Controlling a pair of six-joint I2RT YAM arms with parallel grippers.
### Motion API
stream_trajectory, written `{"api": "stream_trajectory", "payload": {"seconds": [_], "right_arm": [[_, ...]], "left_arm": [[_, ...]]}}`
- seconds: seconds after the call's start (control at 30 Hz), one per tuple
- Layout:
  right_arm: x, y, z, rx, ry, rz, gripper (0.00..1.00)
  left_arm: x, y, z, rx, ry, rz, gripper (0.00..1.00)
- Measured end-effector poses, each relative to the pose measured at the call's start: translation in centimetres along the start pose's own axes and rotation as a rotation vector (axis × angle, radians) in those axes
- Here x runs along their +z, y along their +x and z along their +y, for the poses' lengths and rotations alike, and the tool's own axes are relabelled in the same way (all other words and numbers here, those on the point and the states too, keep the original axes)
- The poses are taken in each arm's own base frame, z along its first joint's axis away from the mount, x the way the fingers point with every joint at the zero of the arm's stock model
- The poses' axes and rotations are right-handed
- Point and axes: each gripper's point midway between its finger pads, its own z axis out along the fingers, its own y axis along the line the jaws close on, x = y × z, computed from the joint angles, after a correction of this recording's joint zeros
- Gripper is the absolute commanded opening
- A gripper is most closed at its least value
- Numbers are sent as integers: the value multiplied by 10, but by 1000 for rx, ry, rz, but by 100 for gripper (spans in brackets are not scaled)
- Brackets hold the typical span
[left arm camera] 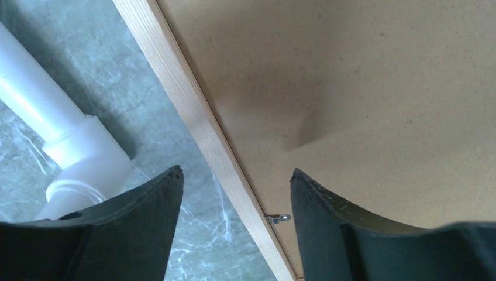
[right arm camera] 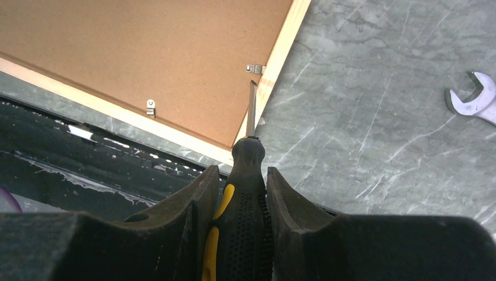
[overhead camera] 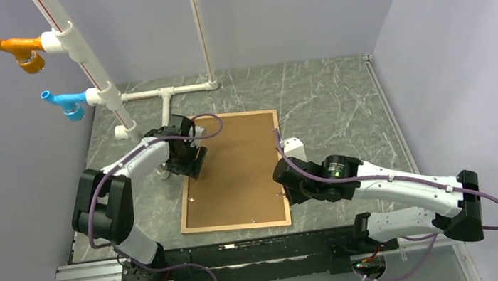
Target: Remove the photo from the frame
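The light-wood frame [overhead camera: 235, 226] lies face down on the marbled table, and the photo's plain brown back [overhead camera: 235, 171] fills it; the printed side is hidden. My left gripper [overhead camera: 191, 163] hangs open over the frame's left moulding [left arm camera: 193, 111], one finger over the table and one over the brown back [left arm camera: 362, 88], a small metal clip [left arm camera: 279, 219] between them. My right gripper [overhead camera: 285, 192] is shut on a black-and-yellow screwdriver [right arm camera: 245, 199]. Its blade tip lies at the clip [right arm camera: 255, 69] on the frame's right moulding [right arm camera: 281, 47].
A white pipe structure [overhead camera: 154, 95] with orange and blue fittings stands at the far left, one foot [left arm camera: 70, 140] close beside the left gripper. A second clip [right arm camera: 151, 106] sits on the near moulding. A wrench [right arm camera: 476, 99] lies right of the frame. A black rail [right arm camera: 88, 158] runs along the near edge.
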Motion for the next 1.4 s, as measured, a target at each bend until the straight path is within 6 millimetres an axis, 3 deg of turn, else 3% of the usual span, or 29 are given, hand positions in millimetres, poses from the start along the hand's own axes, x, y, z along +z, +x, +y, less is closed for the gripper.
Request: {"api": "stream_trajectory", "payload": {"seconds": [0.23, 0.67, 0.93, 1.4], "right_arm": [[1, -4, 1, -1, -6, -17, 0], [6, 3, 0, -21, 12, 5, 0], [17, 5, 1, -40, 38, 5, 0], [24, -2, 3, -90, 93, -85, 0]], "left_arm": [[18, 1, 2, -14, 23, 62, 47], [19, 1, 11, -13, -6, 92, 29], [19, 1, 13, -10, -14, 98, 22], [19, 1, 13, -10, -12, 102, 20]]}}
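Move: The left hand is open over the frame's left rail; the stretch it will grip lies about 2 cm below, 1 cm ahead and 1 cm left. From this hand the left clip is roughly 6 cm back and 1 cm right, the white pipe elbow 3 cm ahead and 9 cm left. The right hand holds the screwdriver; its target, the right clip, lies about 8 cm ahead, 3 cm left and 12 cm below. The near clip is 8 cm left and 8 cm back of that clip, the wrench 19 cm right and 5 cm ahead of it. Down about 2 cm and slightly forward and left, the left hand closes on the frame's left rail, pinches it and holds. The right hand keeps the screwdriver, first almost still, then sinks nearly 2 cm beside the right clip and eases a centimetre or so forward and left, tilting about 10 degrees so the blade swings forward against the clip's rail end. ##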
